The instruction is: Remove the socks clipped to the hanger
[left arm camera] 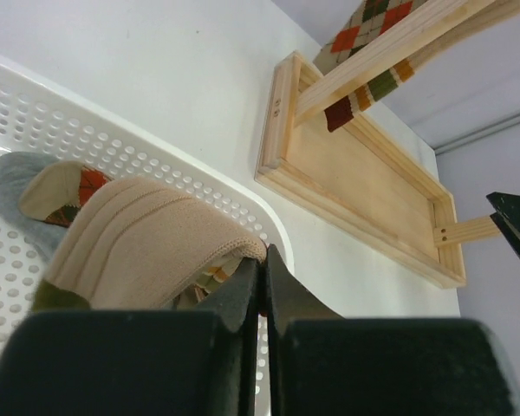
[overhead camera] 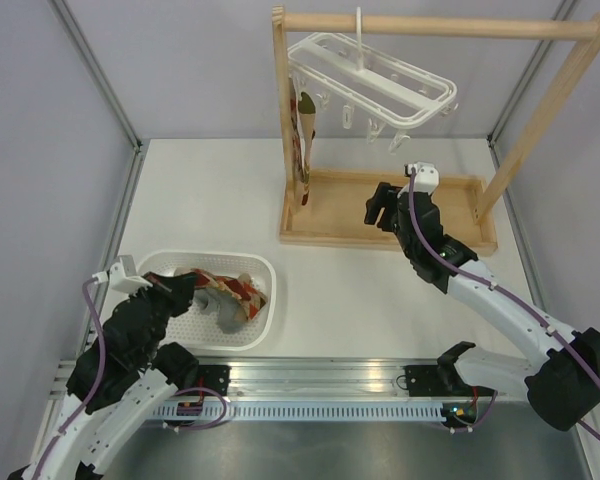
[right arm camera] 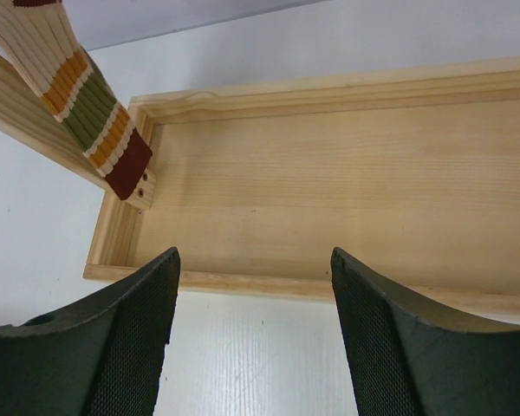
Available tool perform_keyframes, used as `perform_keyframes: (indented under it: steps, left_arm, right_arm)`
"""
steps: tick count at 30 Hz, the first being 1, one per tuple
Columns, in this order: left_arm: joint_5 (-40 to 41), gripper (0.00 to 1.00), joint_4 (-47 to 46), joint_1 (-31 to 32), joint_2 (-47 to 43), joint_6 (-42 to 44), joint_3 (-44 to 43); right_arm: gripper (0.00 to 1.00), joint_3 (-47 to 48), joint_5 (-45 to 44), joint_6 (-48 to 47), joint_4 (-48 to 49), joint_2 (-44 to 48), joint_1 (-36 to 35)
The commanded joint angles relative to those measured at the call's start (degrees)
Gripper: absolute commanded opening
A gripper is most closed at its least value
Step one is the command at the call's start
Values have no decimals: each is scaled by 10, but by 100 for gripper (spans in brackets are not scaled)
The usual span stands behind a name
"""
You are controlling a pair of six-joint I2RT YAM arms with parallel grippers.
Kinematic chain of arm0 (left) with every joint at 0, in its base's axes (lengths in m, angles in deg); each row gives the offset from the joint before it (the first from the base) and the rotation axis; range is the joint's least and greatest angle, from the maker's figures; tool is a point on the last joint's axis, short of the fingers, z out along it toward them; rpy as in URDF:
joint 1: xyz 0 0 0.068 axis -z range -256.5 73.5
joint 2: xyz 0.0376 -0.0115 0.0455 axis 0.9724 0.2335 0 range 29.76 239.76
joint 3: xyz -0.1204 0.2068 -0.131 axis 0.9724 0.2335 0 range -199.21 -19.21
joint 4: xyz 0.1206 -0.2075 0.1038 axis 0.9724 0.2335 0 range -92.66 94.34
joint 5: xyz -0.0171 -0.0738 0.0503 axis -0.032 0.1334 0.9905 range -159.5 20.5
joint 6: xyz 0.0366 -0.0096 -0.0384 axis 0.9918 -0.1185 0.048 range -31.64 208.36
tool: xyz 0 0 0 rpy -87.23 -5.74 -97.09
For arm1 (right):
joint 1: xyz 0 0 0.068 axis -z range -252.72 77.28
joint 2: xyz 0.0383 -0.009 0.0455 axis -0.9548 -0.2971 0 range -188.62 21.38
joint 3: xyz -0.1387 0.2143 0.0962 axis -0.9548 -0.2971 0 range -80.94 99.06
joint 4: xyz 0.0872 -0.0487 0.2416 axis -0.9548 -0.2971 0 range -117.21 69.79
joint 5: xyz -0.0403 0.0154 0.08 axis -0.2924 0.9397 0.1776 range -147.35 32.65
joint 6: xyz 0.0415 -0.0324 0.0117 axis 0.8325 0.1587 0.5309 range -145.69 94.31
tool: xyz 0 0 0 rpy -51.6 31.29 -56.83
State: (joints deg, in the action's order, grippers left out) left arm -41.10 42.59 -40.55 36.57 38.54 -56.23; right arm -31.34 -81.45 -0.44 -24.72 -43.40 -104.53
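Note:
The white hanger [overhead camera: 372,72] hangs by its hook from the wooden rail, its clips dangling. One argyle sock [overhead camera: 303,135] is still clipped at its left end, and it also shows in the left wrist view [left arm camera: 364,54] and the right wrist view [right arm camera: 80,97]. Several socks [overhead camera: 230,294] lie in the white basket. My left gripper [left arm camera: 264,256] is shut on the end of a tan ribbed sock [left arm camera: 147,243], over the basket. My right gripper [right arm camera: 256,269] stands open and holds nothing, well above the table, to the right of the hanging sock.
The wooden rack's rail [overhead camera: 440,27] and slanted posts stand over its tray [overhead camera: 345,218] at the back. The perforated basket [overhead camera: 267,268] sits at the front left. A grey sock [left arm camera: 13,186] lies inside it. Grey walls close in both sides.

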Motion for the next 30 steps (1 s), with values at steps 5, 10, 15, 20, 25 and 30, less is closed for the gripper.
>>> perform_keyframes:
  steps: [5,10,15,20,25,30]
  left_arm:
    - [-4,2,23,-3,10,-19,25]
    - [-5,23,19,-3,17,-9,32]
    - [5,100,20,-3,20,-13,27]
    - [14,100,24,-3,21,-18,24]
    - [28,100,24,-3,19,-15,22]
    - [7,100,-38,-3,40,45,25]
  right_arm:
    - [75,-14,22,20,39,1,3]
    - [75,-19,19,18,39,6,3]
    - [75,-20,25,19,38,7,6]
    - [75,-25,27,20,38,8,7]
    - [75,-36,29,18,38,14,12]
    - [75,-46,47,16,37,18,23]
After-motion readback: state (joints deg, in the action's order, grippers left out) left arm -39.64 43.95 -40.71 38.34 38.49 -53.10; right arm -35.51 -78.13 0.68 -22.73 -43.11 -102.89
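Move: The left hand still holds the beige sock with the striped cuff over the basket, whose middle is about straight below, some 20 cm down. Already in the basket, the checked sock lies about 3 cm ahead and 4 cm to the hand's right, and the grey sock about level with the hand and 3 cm right, both some 20 cm lower. From the right hand the basket's middle is roughly 42 cm left and 18 cm back, about 20 cm below. Straight down over the basket, the left hand sinks about 3.5 cm, tipping its fingers down some 5 degrees. There it stops and snaps its shut fingers wide open, letting go of the beige sock above the pile, then hovers, still open. The empty right hand, fingers kept open, eases down about 2.5 cm in front of the wooden rack. ##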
